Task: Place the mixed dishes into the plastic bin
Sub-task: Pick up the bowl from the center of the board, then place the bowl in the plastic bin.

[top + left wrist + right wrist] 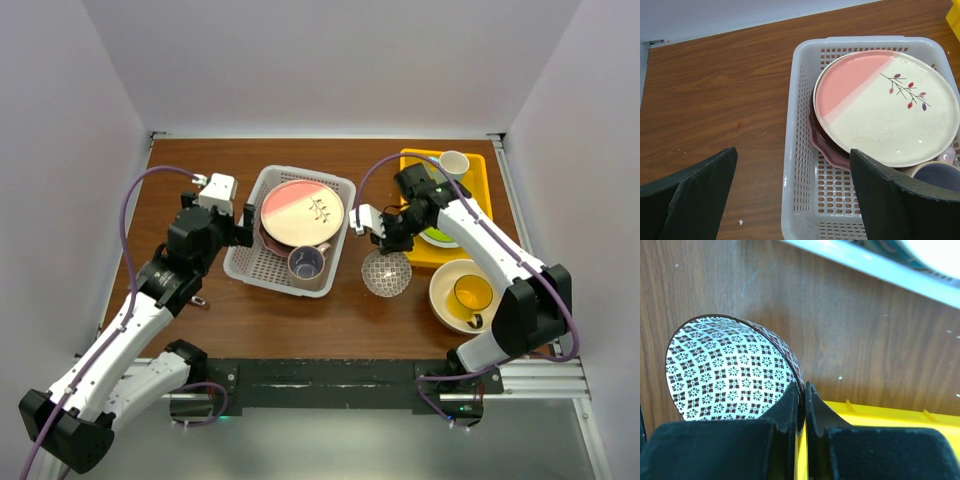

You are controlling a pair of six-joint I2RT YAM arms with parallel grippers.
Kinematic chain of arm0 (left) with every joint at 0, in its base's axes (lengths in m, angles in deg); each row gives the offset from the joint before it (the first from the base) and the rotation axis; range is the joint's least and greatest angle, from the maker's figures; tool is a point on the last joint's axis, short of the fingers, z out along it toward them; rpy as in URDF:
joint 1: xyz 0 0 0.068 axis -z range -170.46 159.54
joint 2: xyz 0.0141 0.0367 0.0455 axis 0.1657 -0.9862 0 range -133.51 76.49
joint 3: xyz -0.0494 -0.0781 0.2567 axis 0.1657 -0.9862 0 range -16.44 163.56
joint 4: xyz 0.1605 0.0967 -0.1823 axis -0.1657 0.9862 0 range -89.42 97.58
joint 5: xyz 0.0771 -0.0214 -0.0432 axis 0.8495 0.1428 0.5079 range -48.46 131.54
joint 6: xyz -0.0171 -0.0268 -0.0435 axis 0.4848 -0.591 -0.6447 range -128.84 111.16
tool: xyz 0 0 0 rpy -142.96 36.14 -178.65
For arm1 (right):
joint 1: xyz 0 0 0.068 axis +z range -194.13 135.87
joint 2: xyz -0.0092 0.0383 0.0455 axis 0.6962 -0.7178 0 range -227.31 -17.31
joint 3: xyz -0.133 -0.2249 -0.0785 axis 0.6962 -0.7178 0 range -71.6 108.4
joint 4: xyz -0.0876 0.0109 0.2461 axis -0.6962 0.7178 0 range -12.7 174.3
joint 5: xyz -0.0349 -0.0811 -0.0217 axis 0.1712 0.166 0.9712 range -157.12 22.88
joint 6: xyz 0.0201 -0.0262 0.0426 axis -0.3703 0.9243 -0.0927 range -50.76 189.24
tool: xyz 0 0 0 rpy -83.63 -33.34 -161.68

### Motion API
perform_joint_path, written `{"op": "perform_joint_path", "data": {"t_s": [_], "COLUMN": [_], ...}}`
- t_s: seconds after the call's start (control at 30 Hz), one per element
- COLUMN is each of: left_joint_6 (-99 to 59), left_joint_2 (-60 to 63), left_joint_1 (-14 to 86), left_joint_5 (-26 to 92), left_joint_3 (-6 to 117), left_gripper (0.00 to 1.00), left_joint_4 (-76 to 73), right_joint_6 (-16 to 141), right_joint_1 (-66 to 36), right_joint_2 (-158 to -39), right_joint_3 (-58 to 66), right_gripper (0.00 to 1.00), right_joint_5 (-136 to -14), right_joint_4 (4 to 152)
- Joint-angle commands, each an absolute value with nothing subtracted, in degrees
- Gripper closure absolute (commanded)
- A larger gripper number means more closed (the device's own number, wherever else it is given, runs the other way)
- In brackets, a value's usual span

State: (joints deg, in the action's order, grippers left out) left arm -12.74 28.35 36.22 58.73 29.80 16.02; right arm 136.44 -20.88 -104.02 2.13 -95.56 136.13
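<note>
The white plastic bin (248,258) stands mid-table and holds a pink-and-cream plate (302,212) over a dark pink dish (827,150), plus a mug (306,263) at its near end. My left gripper (243,225) hovers open over the bin's left wall (800,165), gripping nothing. My right gripper (385,248) is shut on the rim of the small patterned bowl (386,273), right of the bin; the bowl (720,370) tilts in the pinched jaws (803,387). A large cream bowl (450,308) with a yellow mug (472,293) inside sits at the near right.
A flat yellow tray (478,190) lies at the back right with a cream mug (454,163) and a white-rimmed green plate (440,237) partly under my right arm. The tray's edge (880,417) is just to the right of the right fingers. White walls enclose the table.
</note>
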Motion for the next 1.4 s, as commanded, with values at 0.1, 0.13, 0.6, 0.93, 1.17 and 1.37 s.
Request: {"op": "perform_joint_path", "data": {"t_s": [0.1,0.13,0.6,0.93,1.17,1.37], "left_joint_6": [-13.67,-13.59,-13.50,-13.50,-13.58,-13.58], "left_joint_2": [29.47,29.56,30.44,30.53,30.61,30.88], "left_joint_1": [35.91,35.91,35.91,35.91,35.91,35.91], "left_joint_5": [60.00,60.00,60.70,61.14,61.49,61.93], "left_joint_3": [29.70,29.70,29.44,29.44,29.26,29.26], "left_gripper": [0.00,0.00,0.00,0.00,0.00,0.00], "left_joint_4": [13.32,13.15,13.06,13.06,12.97,12.88], "right_joint_6": [130.60,129.81,120.84,111.17,106.51,103.26], "right_joint_1": [-20.75,-20.66,-20.66,-20.75,-20.66,-20.66], "right_joint_2": [-102.47,-102.73,-106.42,-109.15,-111.61,-113.63], "right_joint_3": [9.95,10.40,18.83,23.41,26.04,28.15], "right_gripper": [1.00,1.00,1.00,1.00,1.00,1.00], "right_joint_5": [-97.70,-97.88,-100.51,-102.18,-104.20,-105.43], "right_joint_4": [137.68,137.77,135.49,131.00,128.81,127.40]}}
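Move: The right hand, shut on the far rim of the bowl already lifted off the board, is taking it to the plastic bin, whose middle lies about 23 cm to the left, 6 cm ahead and 8 cm below. In the bin, the grey mug sits some 19 cm left, level fore and aft, and the pink-white plate about 20 cm left and 11 cm ahead. The yellow tray is 13 cm right and 12 cm ahead. From the left hand, the bin is roughly 14 cm right and 4 cm ahead. Upward first, then more and more forward and left, the right hand carries the bowl towards the bin, about 8 cm up in all and some 6 to 7 cm each forward and left. Its shut fingers keep their pinch on the rim while the wrist turns clockwise nearly 20 degrees and tips the fingertips about 15 degrees further towards the left. ##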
